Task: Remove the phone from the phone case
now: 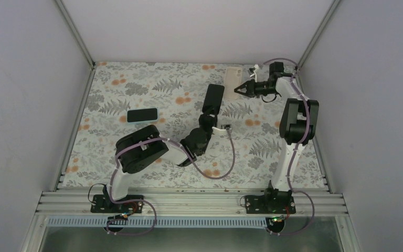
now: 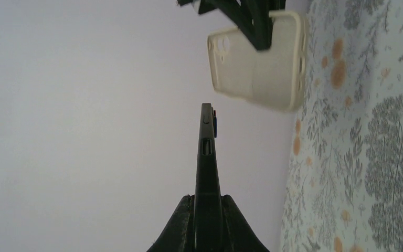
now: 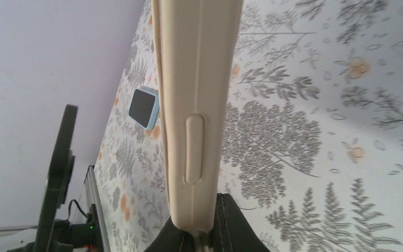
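Observation:
My left gripper (image 1: 208, 113) is shut on the near end of a black phone (image 1: 213, 97) and holds it flat above the table's middle. In the left wrist view the phone (image 2: 207, 163) shows edge-on between the jaws of that gripper (image 2: 208, 203). My right gripper (image 1: 240, 90) is shut on a beige phone case (image 1: 234, 77) at the back right. In the left wrist view the case (image 2: 262, 68) looks empty, with its camera cut-out showing. The right wrist view shows the case (image 3: 197, 94) edge-on in the right gripper (image 3: 203, 227), and the black phone (image 3: 57, 173) apart at the left.
A second phone in a light-blue case (image 1: 142, 114) lies flat on the floral cloth (image 1: 136, 89) at the left, also in the right wrist view (image 3: 144, 106). Grey walls close in the left, back and right. An aluminium rail (image 1: 189, 202) runs along the near edge.

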Action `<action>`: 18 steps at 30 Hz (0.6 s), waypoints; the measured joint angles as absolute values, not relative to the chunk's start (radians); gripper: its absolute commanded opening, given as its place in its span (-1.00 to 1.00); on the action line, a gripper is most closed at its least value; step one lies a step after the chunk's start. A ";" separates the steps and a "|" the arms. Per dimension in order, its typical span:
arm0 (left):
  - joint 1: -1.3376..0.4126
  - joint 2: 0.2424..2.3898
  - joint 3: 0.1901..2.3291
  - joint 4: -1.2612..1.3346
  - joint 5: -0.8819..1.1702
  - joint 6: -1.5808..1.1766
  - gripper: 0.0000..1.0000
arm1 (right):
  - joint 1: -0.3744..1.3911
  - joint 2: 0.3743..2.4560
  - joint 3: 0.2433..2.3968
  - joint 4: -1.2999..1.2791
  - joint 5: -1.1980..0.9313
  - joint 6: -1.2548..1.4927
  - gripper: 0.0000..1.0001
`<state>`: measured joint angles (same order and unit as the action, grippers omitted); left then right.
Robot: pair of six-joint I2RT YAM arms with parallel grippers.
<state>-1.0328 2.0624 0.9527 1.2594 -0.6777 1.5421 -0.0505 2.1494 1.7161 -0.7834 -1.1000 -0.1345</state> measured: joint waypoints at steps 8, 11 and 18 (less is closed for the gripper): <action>-1.031 1.944 0.697 1.376 -0.725 1.634 -0.94 | -0.084 2.193 1.738 -1.021 -1.071 -0.360 -0.93; -1.032 1.916 0.600 1.417 -0.755 1.663 -0.94 | -0.086 2.177 1.630 -1.107 -1.060 -0.473 -0.93; -1.035 1.898 0.503 1.415 -0.802 1.645 -0.92 | -0.086 2.099 1.378 -1.232 -1.037 -0.635 -0.93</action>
<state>-1.0351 1.8984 0.5034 1.4147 -0.8017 1.6455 -0.0864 2.0991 1.3781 -1.2324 -1.0370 -0.6353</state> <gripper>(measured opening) 0.072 0.069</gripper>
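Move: The left hand holds the phone, its middle some 7 cm ahead of that hand and 1 cm right; the case lies 12 cm ahead, 10 cm right and 5 cm lower. Bare table 10 cm left, about 17 cm down, is where it heads; the blue-edged phone rests 33 cm left, level. The right hand has the case 3 cm ahead and 3 cm left; its open table is 14 cm back and 13 cm down, with the held phone 11 cm left, 4 cm back. Both grips stay shut, left on the phone's end, right on the case, as they part over the table. The left swings left some 10 cm, drawing back and sinking about 5 cm each, with a slight roll. The right eases a touch right, then sweeps back about 15 cm and down 7 cm, its wrist turning some 20 degrees. ##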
